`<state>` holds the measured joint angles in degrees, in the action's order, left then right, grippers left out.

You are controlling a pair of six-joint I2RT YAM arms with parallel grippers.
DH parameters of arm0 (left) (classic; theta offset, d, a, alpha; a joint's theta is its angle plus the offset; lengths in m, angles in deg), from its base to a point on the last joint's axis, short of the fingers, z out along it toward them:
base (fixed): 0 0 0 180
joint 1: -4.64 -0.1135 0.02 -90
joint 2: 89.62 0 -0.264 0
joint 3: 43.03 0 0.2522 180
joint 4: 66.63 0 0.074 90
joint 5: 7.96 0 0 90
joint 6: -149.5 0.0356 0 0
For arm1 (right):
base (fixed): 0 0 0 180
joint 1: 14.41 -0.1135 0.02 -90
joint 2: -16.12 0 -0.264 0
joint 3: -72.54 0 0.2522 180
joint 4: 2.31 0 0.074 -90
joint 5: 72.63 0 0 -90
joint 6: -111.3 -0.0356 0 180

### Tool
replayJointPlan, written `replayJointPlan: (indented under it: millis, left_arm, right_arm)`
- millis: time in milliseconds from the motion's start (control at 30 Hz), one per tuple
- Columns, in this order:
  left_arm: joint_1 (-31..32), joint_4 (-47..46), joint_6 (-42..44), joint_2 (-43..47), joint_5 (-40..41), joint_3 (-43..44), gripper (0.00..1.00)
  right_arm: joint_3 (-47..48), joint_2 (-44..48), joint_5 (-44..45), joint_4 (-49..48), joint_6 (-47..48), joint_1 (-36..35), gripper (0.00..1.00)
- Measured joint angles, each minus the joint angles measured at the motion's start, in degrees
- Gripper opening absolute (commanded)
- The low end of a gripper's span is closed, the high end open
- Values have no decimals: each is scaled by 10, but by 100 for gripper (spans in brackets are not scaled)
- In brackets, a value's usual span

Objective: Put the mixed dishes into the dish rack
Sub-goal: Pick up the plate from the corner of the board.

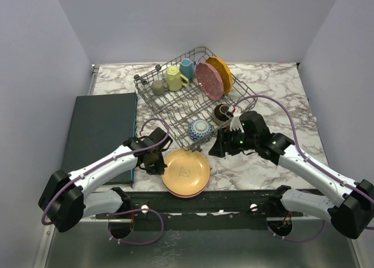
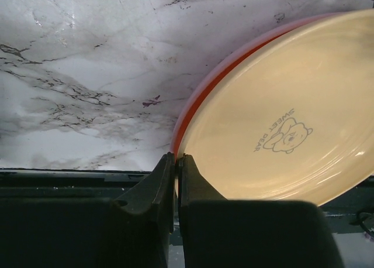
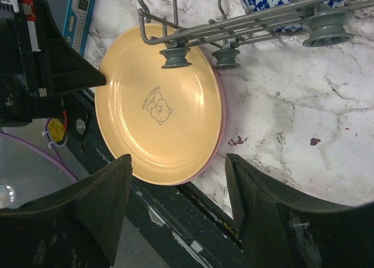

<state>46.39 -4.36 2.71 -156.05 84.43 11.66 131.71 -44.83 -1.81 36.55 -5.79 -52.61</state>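
A peach plate (image 1: pixel 186 169) printed with a bear lies on a pink plate (image 1: pixel 184 195) at the table's front edge. My left gripper (image 1: pixel 158 161) is shut on the peach plate's (image 2: pixel 280 122) left rim, jaws (image 2: pixel 176 157) pinching its edge. My right gripper (image 1: pixel 217 146) hangs open just right of the plates, by the near corner of the dish rack (image 1: pixel 175 104), holding nothing. In the right wrist view the peach plate lies beyond its jaws. The rack holds olive (image 1: pixel 158 86), yellow (image 1: pixel 173 78) and blue (image 1: pixel 187 68) mugs, a pink scalloped plate (image 1: pixel 208 81), an orange plate (image 1: pixel 221 72), a dark bowl (image 1: pixel 222 113) and a blue-patterned bowl (image 1: pixel 200 129).
A dark flat mat (image 1: pixel 99 130) lies left of the rack, under my left arm. The black front rail (image 1: pixel 198 201) runs just in front of the plates. The rack's feet (image 3: pixel 175 57) stand over the peach plate's far edge. Grey walls close in the table on three sides.
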Motion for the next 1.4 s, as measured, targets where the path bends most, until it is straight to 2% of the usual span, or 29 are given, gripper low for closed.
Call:
replayJointPlan:
  millis: [467,1400]
  left_arm:
    - [0,15,15,29,-14,8,0]
    - [35,25,23,57,-116,-6,0]
  right_arm:
    - [-30,3,0,-10,-14,0,71]
    - [-37,4,-1,-11,-24,0,71]
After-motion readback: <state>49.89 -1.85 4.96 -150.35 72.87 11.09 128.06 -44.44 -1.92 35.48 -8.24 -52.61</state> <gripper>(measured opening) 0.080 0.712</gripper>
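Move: The cream plate is already in the left fingers, pinched by its left rim; its middle lies about 10 cm to that hand's right and 1 cm nearer the robot, roughly level in height. The pink plate lies right under it, about 9 cm right, 2 cm back and 3 cm lower, and the rack's near corner is some 13 cm right and 9 cm ahead. From the right hand, the cream plate's middle is about 11 cm left, 7 cm back and 9 cm below. The cream plate, still pinched by its left rim in the left gripper, is raised first, about 2 cm, then drawn back some 4 cm over the pink plate towards the counter's front edge, drifting right as well. The left wrist turns slightly clockwise while its left side dips. The right hand, empty and open, sinks about 2 cm. ##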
